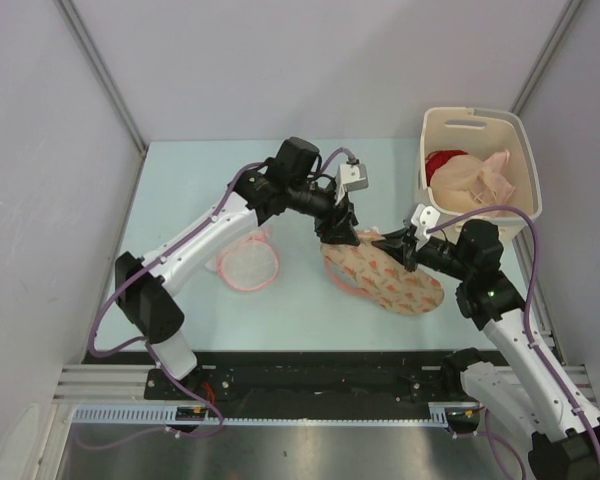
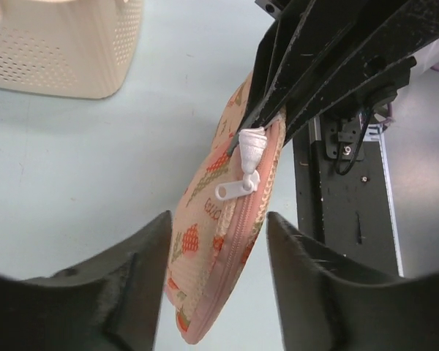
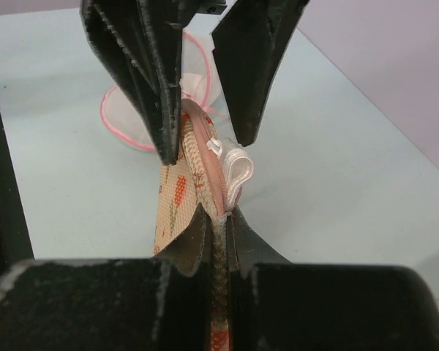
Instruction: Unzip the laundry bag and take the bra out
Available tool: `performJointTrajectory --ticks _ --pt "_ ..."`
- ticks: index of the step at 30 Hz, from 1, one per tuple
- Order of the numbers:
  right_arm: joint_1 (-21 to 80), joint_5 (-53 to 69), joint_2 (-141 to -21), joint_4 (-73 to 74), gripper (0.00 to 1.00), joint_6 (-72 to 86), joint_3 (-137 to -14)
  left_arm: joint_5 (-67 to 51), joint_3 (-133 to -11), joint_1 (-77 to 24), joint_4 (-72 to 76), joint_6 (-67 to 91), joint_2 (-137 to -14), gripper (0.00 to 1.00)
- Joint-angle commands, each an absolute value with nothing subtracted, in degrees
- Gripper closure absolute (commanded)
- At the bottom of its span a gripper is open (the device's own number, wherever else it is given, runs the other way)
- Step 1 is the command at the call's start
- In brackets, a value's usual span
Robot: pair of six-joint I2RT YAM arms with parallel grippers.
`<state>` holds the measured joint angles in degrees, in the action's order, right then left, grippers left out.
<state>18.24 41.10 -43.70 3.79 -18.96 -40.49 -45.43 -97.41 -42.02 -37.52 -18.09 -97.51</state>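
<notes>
The laundry bag (image 1: pixel 385 277), a peach pouch with red motifs and pink edging, lies mid-table and is lifted on edge at its far end. My right gripper (image 1: pixel 408 248) is shut on its zipped edge (image 3: pixel 218 219). My left gripper (image 1: pixel 338 232) is open and straddles the same edge, with its fingers (image 2: pixel 124 270) clear of the fabric on both sides. Between the two grippers, the white zipper pull (image 2: pixel 238 189) hangs at the pink zipper. The zipper looks closed along the stretch I see. The bra is hidden.
A small round white mesh item with pink trim (image 1: pixel 248 265) lies left of the pouch. A cream perforated basket (image 1: pixel 477 122) stands at the back right with red and pale garments inside. Grey walls close in on both sides.
</notes>
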Motion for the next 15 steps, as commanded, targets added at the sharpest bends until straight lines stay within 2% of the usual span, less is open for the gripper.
performJointTrajectory --ticks 1,2,3,11,14,15 --pt "17.84 42.10 -43.24 1.94 1.00 -21.45 -42.80 -53.44 -98.17 -41.75 -42.98 -22.68 -97.03 0.54" --pt "17.75 42.10 -43.24 1.76 1.00 -21.79 -42.89 -53.61 -98.17 -41.75 -42.98 -22.59 -97.03 0.84" --pt "17.67 41.93 -43.42 1.84 1.00 -21.88 -43.06 -53.61 -98.17 -41.66 -42.80 -22.41 -97.03 1.00" --pt "17.49 41.31 -44.38 0.62 1.00 -20.39 -43.59 -48.52 -93.26 -41.66 -34.29 -16.44 -92.47 1.00" --pt "17.49 40.52 -44.12 -1.23 0.63 -18.29 -43.77 -45.10 -89.39 -41.66 -29.01 -14.33 -89.13 1.00" --pt "17.49 41.21 -44.03 -1.23 0.59 -17.59 -43.94 -44.04 -88.69 -41.66 -27.35 -13.98 -87.73 1.00"
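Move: The laundry bag's zip edge runs between the left hand's open fingers, about 1 cm back and 1 cm right of their middle, at their height. The zip pull sits roughly 3 cm right, 1 cm back and 1 cm lower. From the right hand, still gripping the edge, the pull is some 3 cm left, 2 cm ahead and 1 cm up. The bag's body hangs about 6 cm back, 2 cm right and 8 cm below that hand. The bag's zip edge changes hands: the left fingers shut fully on it just to the left of the zip pull, the hand drifting back barely 1 cm as they pinch, with almost no turn. The right hand keeps its grip nearly in place, easing down half a centimetre, then its fingers part about a quarter of their range, letting go while still straddling the edge. ##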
